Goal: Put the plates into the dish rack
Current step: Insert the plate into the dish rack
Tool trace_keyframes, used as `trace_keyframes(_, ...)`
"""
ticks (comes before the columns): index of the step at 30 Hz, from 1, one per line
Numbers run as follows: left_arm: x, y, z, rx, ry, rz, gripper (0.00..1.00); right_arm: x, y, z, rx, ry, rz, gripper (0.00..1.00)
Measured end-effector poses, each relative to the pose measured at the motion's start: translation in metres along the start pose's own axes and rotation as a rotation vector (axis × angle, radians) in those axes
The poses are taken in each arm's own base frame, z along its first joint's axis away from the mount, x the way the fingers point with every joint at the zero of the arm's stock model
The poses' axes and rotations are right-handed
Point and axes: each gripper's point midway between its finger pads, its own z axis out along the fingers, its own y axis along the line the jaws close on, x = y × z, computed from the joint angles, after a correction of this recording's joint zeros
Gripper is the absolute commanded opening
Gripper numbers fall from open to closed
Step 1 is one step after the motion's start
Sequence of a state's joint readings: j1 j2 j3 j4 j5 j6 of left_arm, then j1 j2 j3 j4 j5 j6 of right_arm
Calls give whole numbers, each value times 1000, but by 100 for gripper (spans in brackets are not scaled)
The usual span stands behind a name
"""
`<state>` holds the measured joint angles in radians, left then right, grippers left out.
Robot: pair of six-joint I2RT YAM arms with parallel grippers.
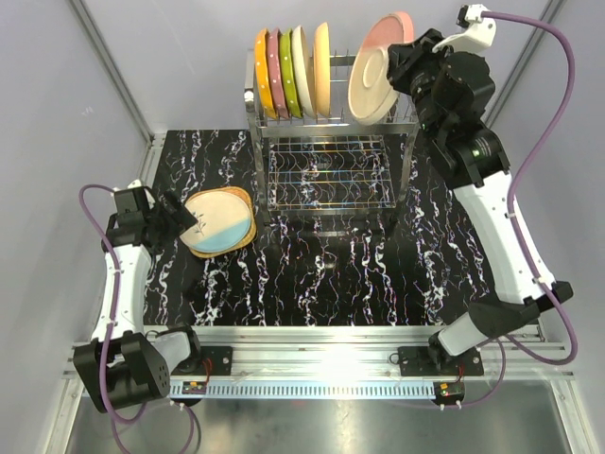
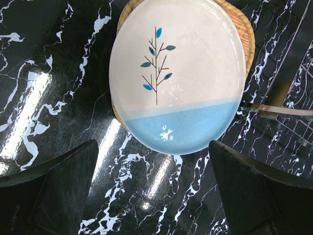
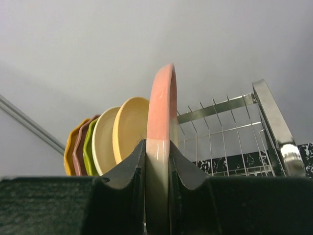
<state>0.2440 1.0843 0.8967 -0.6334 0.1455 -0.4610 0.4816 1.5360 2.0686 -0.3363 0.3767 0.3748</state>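
The dish rack [image 1: 331,175] stands at the back of the table, and several plates [image 1: 291,74] stand upright in its top tier: orange, pink, green, cream and tan. My right gripper [image 1: 408,62] is shut on the rim of a pink and cream plate [image 1: 376,74], held on edge just right of that row, above the rack's right end. The right wrist view shows this plate [image 3: 164,98] pinched between the fingers [image 3: 129,171] of that gripper [image 3: 157,147]. A cream and light blue plate [image 2: 178,73] lies on a woven tan mat [image 2: 243,30] on the table. My left gripper [image 2: 152,147] hovers open at its near edge.
The rack's lower wire grid shelf [image 1: 326,170] holds nothing. Upright prongs and the top rail [image 3: 230,105] show to the right of the held plate. Grey enclosure walls close in the back and the sides. The black marbled table [image 1: 312,274] lies between the arms.
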Motion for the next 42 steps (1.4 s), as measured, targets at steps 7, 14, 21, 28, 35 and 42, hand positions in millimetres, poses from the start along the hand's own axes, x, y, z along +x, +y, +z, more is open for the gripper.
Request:
trace_keyframes(7,3,0,4,0,21,-3,99,-2,-12,38,3,-19,32,0)
trace_keyframes(14,5,1,7,-3,35,-5,99,19,-18,74,-10,9,50,0)
trace_keyframes(21,7,2,10,-2,48,-7,99,64,-17,105,-42,90,60,0)
trace_keyframes(28,8,-1,10,12,51,-7,99,82,-19,115,-43,124,58,0)
trace_keyframes(35,9,-3,10,23,56,-7,99,84,-19,115,-49,122,39,0)
trace_keyframes(42,10,-3,10,28,62,-8,99,87,-17,116,-63,125,19,11)
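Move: The free slot on the rack's upper tier that the pink-and-white plate goes to lies some 20 cm ahead of the right hand, about 6 cm to its left and 8 cm below. The yellow plate stands next to that slot, at the same depth and height, 12 cm left of the hand. The rack's right side frame is roughly 15 cm ahead, 8 cm to the right and 6 cm below. From the left hand, the slot is about 32 cm ahead, 41 cm right and 32 cm above. Reaching forward over the upper tier with the pink-and-white plate still pinched by its near rim, the right hand first runs about level, then sinks some 6 cm and eases left beside the yellow plate while still advancing, about 12 cm forward in all. The wrist turns slightly counter-clockwise and tips down about 5 degrees; then the hand nearly stops, its grip kept. ##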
